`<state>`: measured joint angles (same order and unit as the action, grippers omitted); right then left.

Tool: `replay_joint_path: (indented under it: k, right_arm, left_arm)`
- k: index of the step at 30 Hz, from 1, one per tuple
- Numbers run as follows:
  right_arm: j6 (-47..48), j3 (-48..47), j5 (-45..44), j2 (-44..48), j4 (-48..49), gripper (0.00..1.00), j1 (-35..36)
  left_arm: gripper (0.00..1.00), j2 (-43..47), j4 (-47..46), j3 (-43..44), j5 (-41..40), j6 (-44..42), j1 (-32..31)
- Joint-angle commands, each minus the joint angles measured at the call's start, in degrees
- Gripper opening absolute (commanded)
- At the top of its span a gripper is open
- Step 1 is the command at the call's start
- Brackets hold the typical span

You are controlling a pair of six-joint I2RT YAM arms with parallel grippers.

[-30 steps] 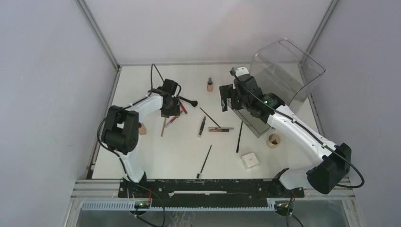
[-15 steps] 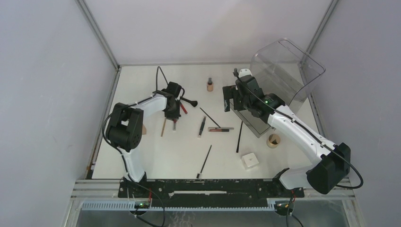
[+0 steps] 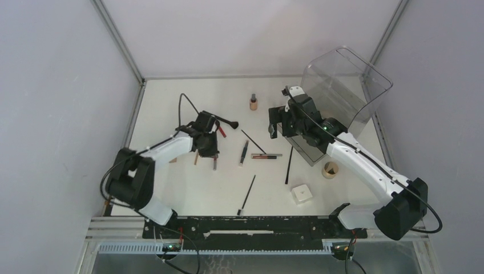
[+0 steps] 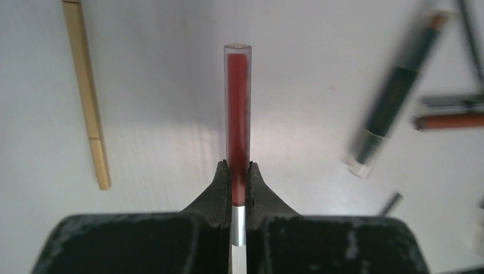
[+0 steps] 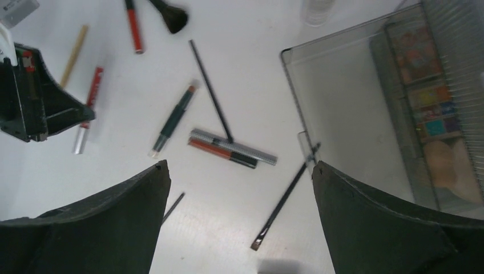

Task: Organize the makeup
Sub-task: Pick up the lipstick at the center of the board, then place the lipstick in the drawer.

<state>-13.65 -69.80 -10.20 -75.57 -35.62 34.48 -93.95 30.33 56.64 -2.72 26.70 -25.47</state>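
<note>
My left gripper (image 4: 238, 171) (image 3: 206, 145) is shut on a red lip stick tube (image 4: 237, 114) at its silver end, low over the table's left middle. A tan stick (image 4: 85, 85) lies to its left and a dark green pencil (image 4: 388, 97) to its right. My right gripper (image 5: 240, 165) (image 3: 275, 123) hangs open and empty above a silver stick and a red-black stick (image 5: 231, 147), a thin black brush (image 5: 285, 200) and another thin brush (image 5: 210, 91). More makeup lies about: a white box (image 3: 301, 193), a round tan puff (image 3: 330, 169), a tan bottle (image 3: 253, 102).
The big clear bin (image 3: 348, 85) lies tipped at the back right, with colourful compacts (image 5: 422, 74) inside. A fluffy black brush (image 3: 228, 121) and a second red lip stick (image 5: 133, 25) lie behind my left gripper. A long black brush (image 3: 246, 194) lies near the front.
My left gripper has shut on the red lip stick tube and shifted toward the near side with it. The right gripper stayed open and barely moved.
</note>
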Motion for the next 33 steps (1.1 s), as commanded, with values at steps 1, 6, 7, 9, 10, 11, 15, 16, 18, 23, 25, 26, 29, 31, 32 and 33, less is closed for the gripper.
replay_joint_path:
  k: [1,6,7,9,10,11,15,16,18,23,25,26,29,31,32,33]
  right_arm:
    - [0.0,2.4,12.2,4.9,8.6,1.00,0.1]
    - [-5.4,2.8,30.4,2.8,14.7,0.98,0.3]
    - [-7.7,3.7,32.8,3.1,17.5,0.97,0.4]
    - [-13.4,6.7,35.5,3.6,24.8,0.96,0.6]
    - [-15.6,7.7,35.9,3.5,27.7,0.96,0.6]
    - [-17.5,8.2,36.0,3.2,30.0,0.94,0.6]
    - [-22.8,8.9,35.3,1.4,36.2,0.91,0.8]
    - [-23.6,8.9,35.6,0.9,37.5,0.91,0.7]
    - [-25.1,8.6,35.9,-0.5,39.4,0.91,0.6]
    - [-27.1,6.7,35.8,-5.4,39.8,0.86,1.3]
    - [-27.2,6.6,34.9,-6.5,40.6,0.84,1.6]
    - [-27.2,6.6,34.1,-6.8,41.0,0.80,1.6]
    - [-27.4,6.6,33.9,-8.1,42.6,0.64,1.2]
    - [-27.9,6.4,34.3,-8.9,43.4,0.53,1.1]
    - [-27.7,6.2,34.3,-9.2,43.6,0.48,1.2]
    - [-27.6,5.8,34.6,-9.6,43.8,0.44,1.4]
  left_arm:
    - [0.00,13.8,-10.8,-5.3,11.6,6.8,-0.9]
    - [0.00,22.3,-21.7,-7.5,21.5,11.5,-1.0]
    - [0.00,22.9,-22.5,-6.9,23.3,13.3,-1.0]
    - [0.00,24.0,-25.6,-6.6,26.9,15.0,-1.1]
    - [0.00,24.6,-27.0,-6.8,28.0,15.9,-1.1]
    - [0.00,25.2,-28.0,-7.0,28.8,16.4,-1.1]
    - [0.00,26.3,-28.8,-7.0,31.1,16.1,-1.1]
    - [0.00,26.3,-29.0,-6.8,32.5,15.9,-1.1]
    - [0.00,26.6,-29.2,-6.8,34.1,16.0,-1.3]
    - [0.00,27.8,-29.2,-6.8,34.7,15.8,-1.7]
    - [0.00,28.1,-29.2,-7.0,34.9,15.8,-1.7]
    - [0.00,28.2,-29.2,-7.0,35.2,15.8,-1.8]
    - [0.00,28.6,-29.2,-7.4,35.7,15.8,-1.9]
    - [0.00,28.9,-29.2,-7.6,35.7,15.6,-1.9]
    - [0.00,28.8,-29.2,-7.6,35.8,15.4,-1.9]
    - [0.00,28.8,-29.2,-7.6,35.9,15.3,-1.9]
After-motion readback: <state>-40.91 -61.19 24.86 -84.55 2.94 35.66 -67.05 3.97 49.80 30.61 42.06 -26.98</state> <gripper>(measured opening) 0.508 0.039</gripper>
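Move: My left hand already holds the red lipstick, about 2 cm above the board; my open right hand, its partner for the handover, is some 26 cm to its right, 2 cm ahead and 18 cm higher. The dark double-ended pen lies about 11 cm right and 2 cm ahead of my left hand, the wooden pencil 6 cm left and 4 cm ahead. From my right hand, the lipstick is about 25 cm left, level fore-and-aft and 18 cm below; the tray is 7 cm right and 4 cm ahead, 18 cm down. Keeping its pinch near the silver end, my left hand lifts the lipstick about 20 cm, carries it some 11 cm right towards my right hand, and swings its fingers round to point rightward. My right hand comes 15 cm left to meet it, drawing back a little before easing forward again, rolls some 45 degrees so its fingers reach left, and half closes them around the lipstick's red part. ##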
